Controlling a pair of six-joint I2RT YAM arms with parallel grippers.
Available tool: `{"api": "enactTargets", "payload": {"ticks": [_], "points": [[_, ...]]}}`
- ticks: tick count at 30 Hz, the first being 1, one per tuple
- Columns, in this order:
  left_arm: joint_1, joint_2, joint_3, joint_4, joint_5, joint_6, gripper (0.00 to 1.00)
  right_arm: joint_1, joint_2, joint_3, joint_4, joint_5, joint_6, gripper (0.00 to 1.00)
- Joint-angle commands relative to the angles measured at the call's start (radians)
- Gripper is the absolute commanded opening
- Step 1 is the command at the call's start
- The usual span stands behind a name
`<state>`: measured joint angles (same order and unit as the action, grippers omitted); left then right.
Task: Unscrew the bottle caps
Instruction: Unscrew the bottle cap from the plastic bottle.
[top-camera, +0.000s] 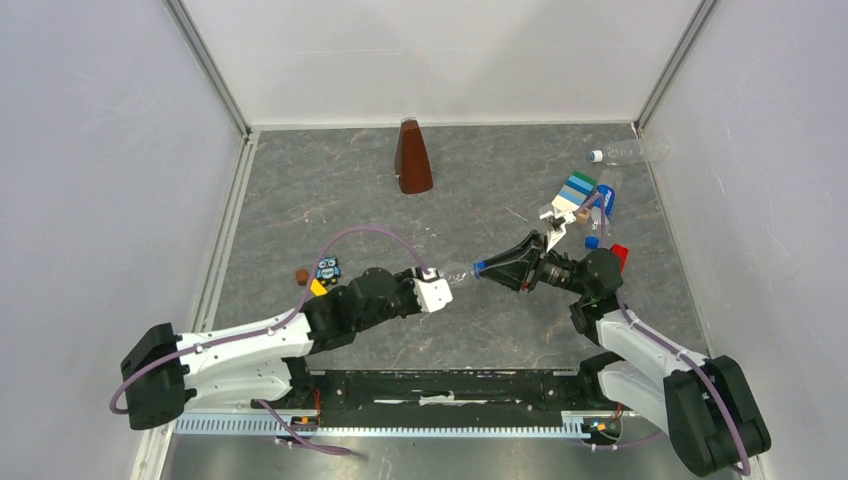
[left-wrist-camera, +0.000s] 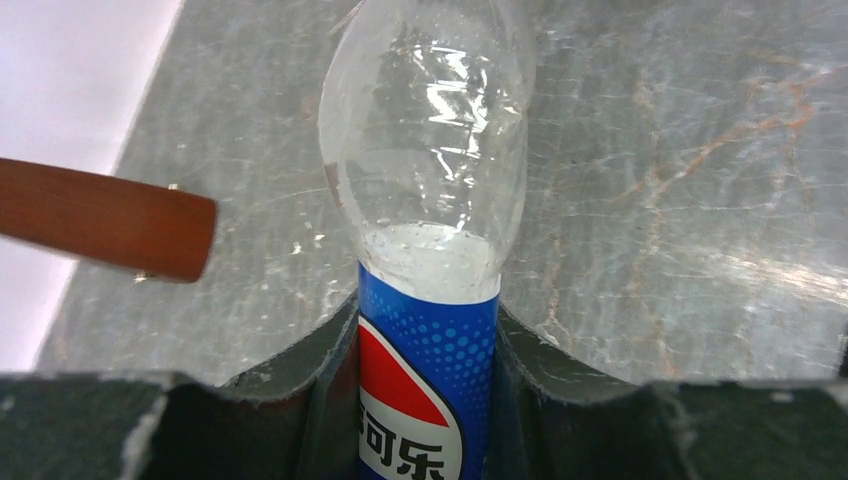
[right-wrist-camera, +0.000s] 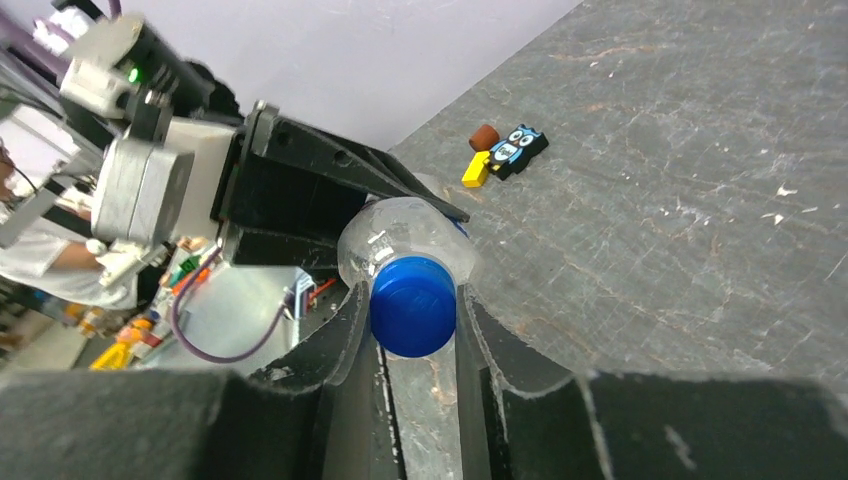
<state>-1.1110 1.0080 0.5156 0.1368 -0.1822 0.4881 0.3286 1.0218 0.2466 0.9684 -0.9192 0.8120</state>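
Note:
My left gripper (left-wrist-camera: 428, 400) is shut on a clear bottle (left-wrist-camera: 430, 200) with a blue wrap label, held off the table with its neck toward the right arm. In the top view the bottle (top-camera: 461, 272) bridges the two grippers mid-table. My right gripper (right-wrist-camera: 413, 300) is shut on its blue cap (right-wrist-camera: 413, 305), one finger on each side. The cap (top-camera: 478, 267) sits at the right gripper's (top-camera: 484, 269) tips. A second labelled bottle (top-camera: 603, 200) lies at the right. An unlabelled bottle (top-camera: 628, 152) with a white cap (top-camera: 596, 156) lies at the back right corner.
A brown pyramid-shaped object (top-camera: 412, 157) stands at the back centre. An owl toy (top-camera: 328, 270), a yellow block (top-camera: 318, 287) and a brown block (top-camera: 300, 275) lie left of my left gripper (top-camera: 447, 282). A striped block (top-camera: 577, 189) and a red piece (top-camera: 619, 252) sit at the right.

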Motion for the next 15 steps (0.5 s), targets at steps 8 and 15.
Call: {"api": "enactTargets", "payload": {"ticks": [8, 15], "points": [[0.309, 0.014, 0.185, -0.238, 0.837, -0.248, 0.06, 0.005, -0.159, -0.062, -0.058, -0.145, -0.343, 0.01], [0.340, 0.142, 0.316, -0.379, 1.093, -0.238, 0.08, 0.006, -0.243, -0.129, 0.074, -0.236, -0.330, 0.01]]}}
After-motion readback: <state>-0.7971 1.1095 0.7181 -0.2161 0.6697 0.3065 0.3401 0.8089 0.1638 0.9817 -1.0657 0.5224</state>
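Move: Between the right finger pads sits the blue cap; from the left hand, which grips the bottle by its label, it lies about 11 cm right, level fore and aft, and some 4 cm higher. The bottle body is about 8 cm left of the right hand, a little lower. Beyond, on the table some 14 cm below the left hand, lie the owl block, 24 cm left and 9 cm ahead, and the yellow block, 26 cm left and 5 cm ahead. Twisting against each other, the hands keep their grips on bottle and cap while both draw back towards the bases about 5 cm. The right rolls the cap some 25 degrees, counter-clockwise seen from the cap end; the left turns the bottle the other way, about 35 degrees, its fingers swinging clockwise by some 20 degrees to point more squarely right and downward. ##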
